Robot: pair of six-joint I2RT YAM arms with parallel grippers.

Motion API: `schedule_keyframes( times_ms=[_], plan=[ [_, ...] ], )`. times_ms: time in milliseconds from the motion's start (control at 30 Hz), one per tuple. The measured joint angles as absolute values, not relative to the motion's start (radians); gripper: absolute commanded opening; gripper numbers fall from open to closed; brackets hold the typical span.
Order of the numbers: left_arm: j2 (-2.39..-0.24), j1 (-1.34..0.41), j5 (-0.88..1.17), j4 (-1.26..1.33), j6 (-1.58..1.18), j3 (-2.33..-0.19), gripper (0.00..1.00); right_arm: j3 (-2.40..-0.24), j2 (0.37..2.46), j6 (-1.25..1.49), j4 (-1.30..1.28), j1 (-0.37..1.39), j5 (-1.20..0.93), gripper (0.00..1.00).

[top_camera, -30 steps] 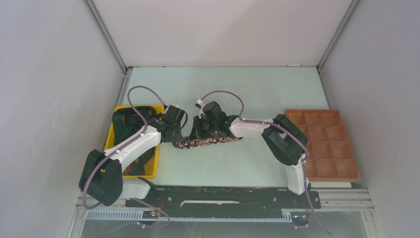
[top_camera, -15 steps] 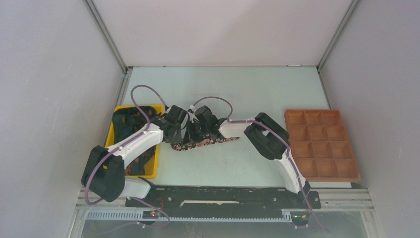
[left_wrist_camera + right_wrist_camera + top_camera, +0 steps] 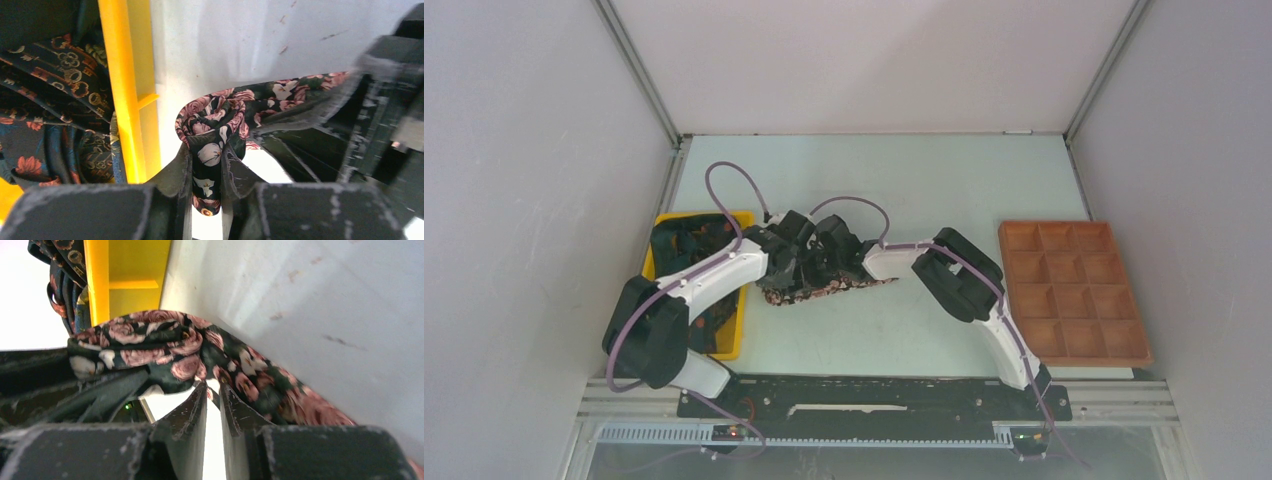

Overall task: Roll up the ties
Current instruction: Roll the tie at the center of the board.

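A black tie (image 3: 829, 289) printed with pink roses lies left of the table's middle, its tail trailing right. In the left wrist view its end is curled into a loose coil (image 3: 215, 112). My left gripper (image 3: 207, 152) is shut on a fold of that coil. My right gripper (image 3: 213, 388) touches the same tie (image 3: 165, 340) with its fingertips, jaws nearly together. From above, the left gripper (image 3: 798, 266) and the right gripper (image 3: 826, 264) crowd together over the tie's left end and hide most of it.
A yellow bin (image 3: 732, 345) just left of the grippers holds several more dark patterned ties (image 3: 679, 245); its rim (image 3: 122, 90) stands close beside the coil. A brown tray of small compartments (image 3: 1074, 285) sits at the right edge. Grey walls enclose the table.
Both grippers have shifted left toward the yellow bin, carrying the tie with them. The stretch of tie lying to the right has stayed about the same length.
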State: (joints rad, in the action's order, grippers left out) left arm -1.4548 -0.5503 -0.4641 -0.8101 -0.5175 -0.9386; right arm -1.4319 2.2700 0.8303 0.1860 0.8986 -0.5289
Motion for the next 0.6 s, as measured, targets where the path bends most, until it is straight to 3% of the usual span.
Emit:
schedule_keyframes(
  times_ms=[600],
  plan=[
    [-1.682, -0.669, -0.650, -0.980, -0.575, -1.073, 0.00, -1.100, 1.837, 0.797, 0.078, 0.584, -0.387, 0.19]
  ],
)
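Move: The left hand still pinches the rolled end of the tie; the flat length it winds in has its free end about 25 cm to its right, 6 cm ahead and 2 cm lower. From the low right hand, that free end lies some 20 cm right, 4 cm ahead and 1 cm down, while the roll sits roughly 5 cm left and 2 cm back. The yellow bin's middle is about 27 cm left of the right hand and level with it fore and aft. The right hand, fingers nearly shut throughout, leaves its place close beside the roll and swings right and forward over the flat tie towards the free end, about 16 cm right and 9 cm forward, rising some 6 cm and turning clockwise by about 20 degrees. Meanwhile the left hand keeps its pinch on the roll and stays almost in place low at the tie's left end, its wrist tilting so that the body leans over to the right above the flat strip while the fingertips point more to the left. ##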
